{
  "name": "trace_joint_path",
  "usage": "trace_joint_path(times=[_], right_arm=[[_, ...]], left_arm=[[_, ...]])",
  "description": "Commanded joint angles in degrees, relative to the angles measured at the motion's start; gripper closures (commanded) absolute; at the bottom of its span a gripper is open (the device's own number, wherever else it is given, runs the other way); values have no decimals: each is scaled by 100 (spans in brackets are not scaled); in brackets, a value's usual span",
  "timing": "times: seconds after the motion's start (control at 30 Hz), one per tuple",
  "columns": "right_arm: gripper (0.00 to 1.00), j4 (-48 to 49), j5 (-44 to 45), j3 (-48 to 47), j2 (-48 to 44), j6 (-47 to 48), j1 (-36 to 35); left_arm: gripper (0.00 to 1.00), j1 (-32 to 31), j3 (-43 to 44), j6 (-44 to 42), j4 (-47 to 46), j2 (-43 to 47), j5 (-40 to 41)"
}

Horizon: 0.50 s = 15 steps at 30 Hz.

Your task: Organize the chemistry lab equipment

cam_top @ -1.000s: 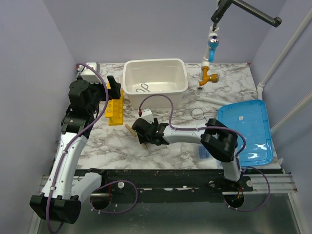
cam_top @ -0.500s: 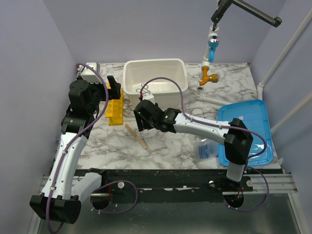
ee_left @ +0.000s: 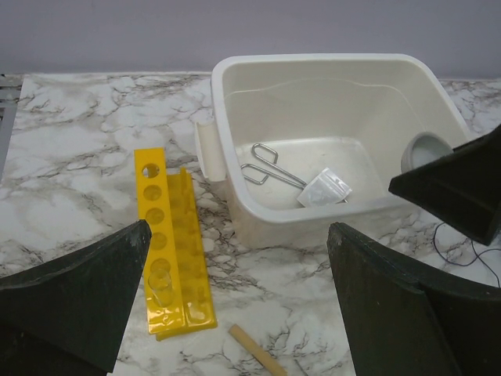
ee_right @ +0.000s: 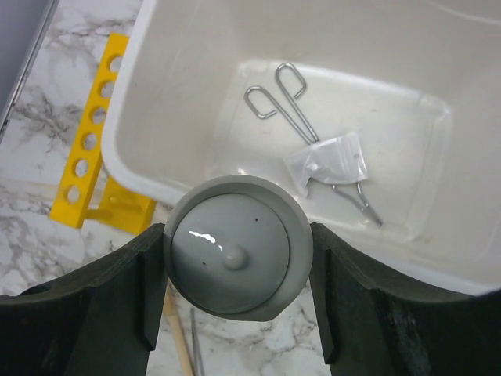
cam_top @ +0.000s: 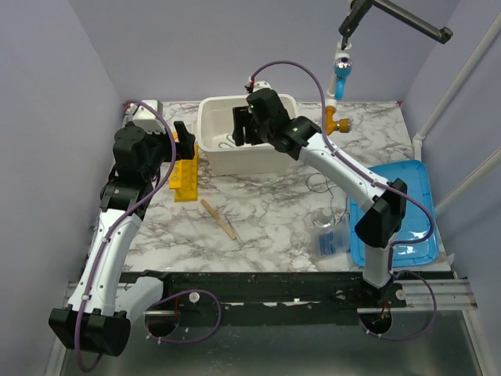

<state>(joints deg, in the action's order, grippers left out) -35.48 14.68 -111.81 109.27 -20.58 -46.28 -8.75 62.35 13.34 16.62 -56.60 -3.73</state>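
Observation:
My right gripper (ee_right: 236, 270) is shut on a round grey dish (ee_right: 235, 251) with a small spout, held above the near rim of the white tub (ee_right: 125, 157). Silver tongs (ee_right: 301, 125) and a small clear bag (ee_right: 329, 160) lie inside the tub. My left gripper (ee_left: 239, 313) hangs open over the table with nothing between its fingers. Below it are the yellow tube rack (ee_left: 168, 243), with a clear tube (ee_left: 160, 283) in a near hole, and the tan wooden stick (ee_left: 258, 352). A clear bag with blue contents (cam_top: 334, 239) and a piece of clear glassware (cam_top: 321, 218) sit near the front right.
A blue tray (cam_top: 407, 196) lies at the right edge of the marble table. A faucet with a blue and orange fitting (cam_top: 338, 86) stands at the back right. A thin wire loop (cam_top: 317, 182) lies in front of the tub.
My right arm has swung up from the table beside the wooden stick and back to the tub's near rim. The left arm has barely moved.

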Motion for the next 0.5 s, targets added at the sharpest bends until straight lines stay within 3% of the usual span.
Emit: trace_joint_path(times=[0.0,0.47], right_arm=[[65,-421,-369,-684,541,311,324],[65,-345,-285,-2031,1731,352,978]], left_arm=[[2,-30,150,-16,100,-26,-41],[2,-39,206,4,165,-145,-124]])
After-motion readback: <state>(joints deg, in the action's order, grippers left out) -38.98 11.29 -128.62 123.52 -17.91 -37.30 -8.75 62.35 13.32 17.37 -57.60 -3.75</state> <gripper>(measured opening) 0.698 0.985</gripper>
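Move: The right hand already holds the grey round dish above the front part of the white bin. The bin's middle lies about 10 cm ahead, 2 cm to the right and some 18 cm below. Inside, the tongs lie about 8 cm ahead and 1 cm left, the small bag 7 cm ahead and 3 cm right, both about 23 cm down; the yellow rack is 3 cm ahead and 18 cm left. From the left hand, the bin is roughly 15 cm ahead, 18 cm right and 25 cm below. Carrying the grey dish farther in over the white bin, the right hand travels forward about 9 cm while easing some 3 cm to the right. It runs nearly level at first, then sinks a couple of centimetres and slows. The wrist turns about 5 degrees clockwise, and the fingers keep their hold on the dish's sides. ##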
